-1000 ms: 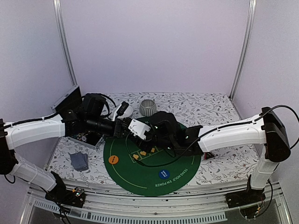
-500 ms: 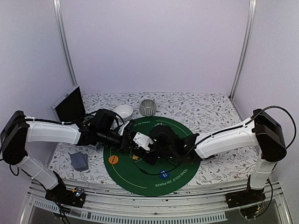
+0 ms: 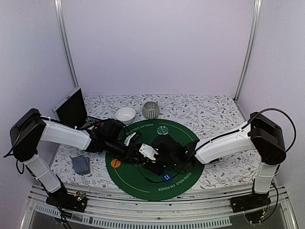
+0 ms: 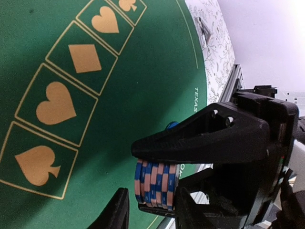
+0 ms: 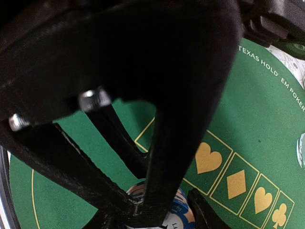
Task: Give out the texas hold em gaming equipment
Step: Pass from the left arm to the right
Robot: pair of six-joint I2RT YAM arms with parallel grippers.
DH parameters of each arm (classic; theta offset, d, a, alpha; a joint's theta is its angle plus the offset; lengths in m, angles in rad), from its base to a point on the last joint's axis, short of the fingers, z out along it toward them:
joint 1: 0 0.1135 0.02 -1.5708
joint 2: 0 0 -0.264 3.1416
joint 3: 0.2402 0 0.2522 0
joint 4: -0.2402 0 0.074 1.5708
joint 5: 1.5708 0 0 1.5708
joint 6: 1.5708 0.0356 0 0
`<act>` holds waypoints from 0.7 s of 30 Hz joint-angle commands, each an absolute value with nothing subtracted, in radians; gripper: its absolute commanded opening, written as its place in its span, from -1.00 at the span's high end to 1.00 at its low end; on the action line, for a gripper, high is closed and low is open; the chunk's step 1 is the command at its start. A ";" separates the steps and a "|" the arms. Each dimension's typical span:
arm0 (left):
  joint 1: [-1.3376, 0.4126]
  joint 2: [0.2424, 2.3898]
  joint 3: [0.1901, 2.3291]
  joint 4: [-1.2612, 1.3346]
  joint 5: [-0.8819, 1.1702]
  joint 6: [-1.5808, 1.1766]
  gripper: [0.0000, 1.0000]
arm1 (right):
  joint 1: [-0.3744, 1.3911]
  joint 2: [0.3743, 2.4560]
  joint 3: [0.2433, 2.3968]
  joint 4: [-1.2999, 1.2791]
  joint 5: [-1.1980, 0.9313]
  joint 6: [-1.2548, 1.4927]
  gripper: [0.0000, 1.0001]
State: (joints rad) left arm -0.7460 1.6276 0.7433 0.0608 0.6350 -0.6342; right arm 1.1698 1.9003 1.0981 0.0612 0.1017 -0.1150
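A stack of blue-and-pink striped poker chips (image 4: 155, 183) hangs just over the big green mat (image 3: 143, 186). My right gripper (image 5: 150, 210) is shut on it across its rims, and one of its fingers (image 4: 190, 143) lies along the top of the stack. My left gripper (image 4: 152, 193) is open around the same stack, with a gap at one finger. Both grippers meet near the mat's middle (image 3: 145, 156). On the mat lie an orange disc (image 3: 115, 163), a blue disc (image 3: 166, 177) and a pale green disc (image 3: 163, 130). Grey-blue cards (image 3: 80, 164) lie left of the mat.
A white bowl (image 3: 126, 114) and a striped grey bowl (image 3: 151, 110) stand behind the mat. A black open case (image 3: 71, 109) sits at the back left. The two arms meet low over the mat near its middle.
Both arms have come down and nearer over the mat with the chip stack. My left jaws have widened off the stack, while the right grip is unchanged.
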 commanded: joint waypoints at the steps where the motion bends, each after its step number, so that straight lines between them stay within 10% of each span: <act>1: -0.736 1.688 0.730 0.030 0.593 -0.611 0.32 | 1.160 1.922 1.089 0.017 0.085 -0.099 0.96; 21: -0.620 1.508 0.795 -0.214 0.418 -0.476 -0.31 | 1.086 1.751 1.070 -0.251 0.077 0.020 0.96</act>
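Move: The chip stack sits in my right fingers, its middle at their pads, and my opening left fingers still straddle its end, with the stack's middle about 2 cm to their right and 1 cm lower. From my right hand the blue button lies about 9 cm right, 3 cm back and 7 cm down; the spade square some 5 cm ahead, 2 cm left and 7 cm down. From my left hand the orange button is roughly 12 cm left, 5 cm ahead and 7 cm down. I open my left fingers wider and clear the chip stack: after sinking about 3 cm together with my right hand, my left draws off to the left, about 5 cm, and some 3 cm forward towards the orange button, rising slightly. My right keeps its pinch on the stack, carries it about 5 cm right towards the blue button, dipping first and then starting to rise. ##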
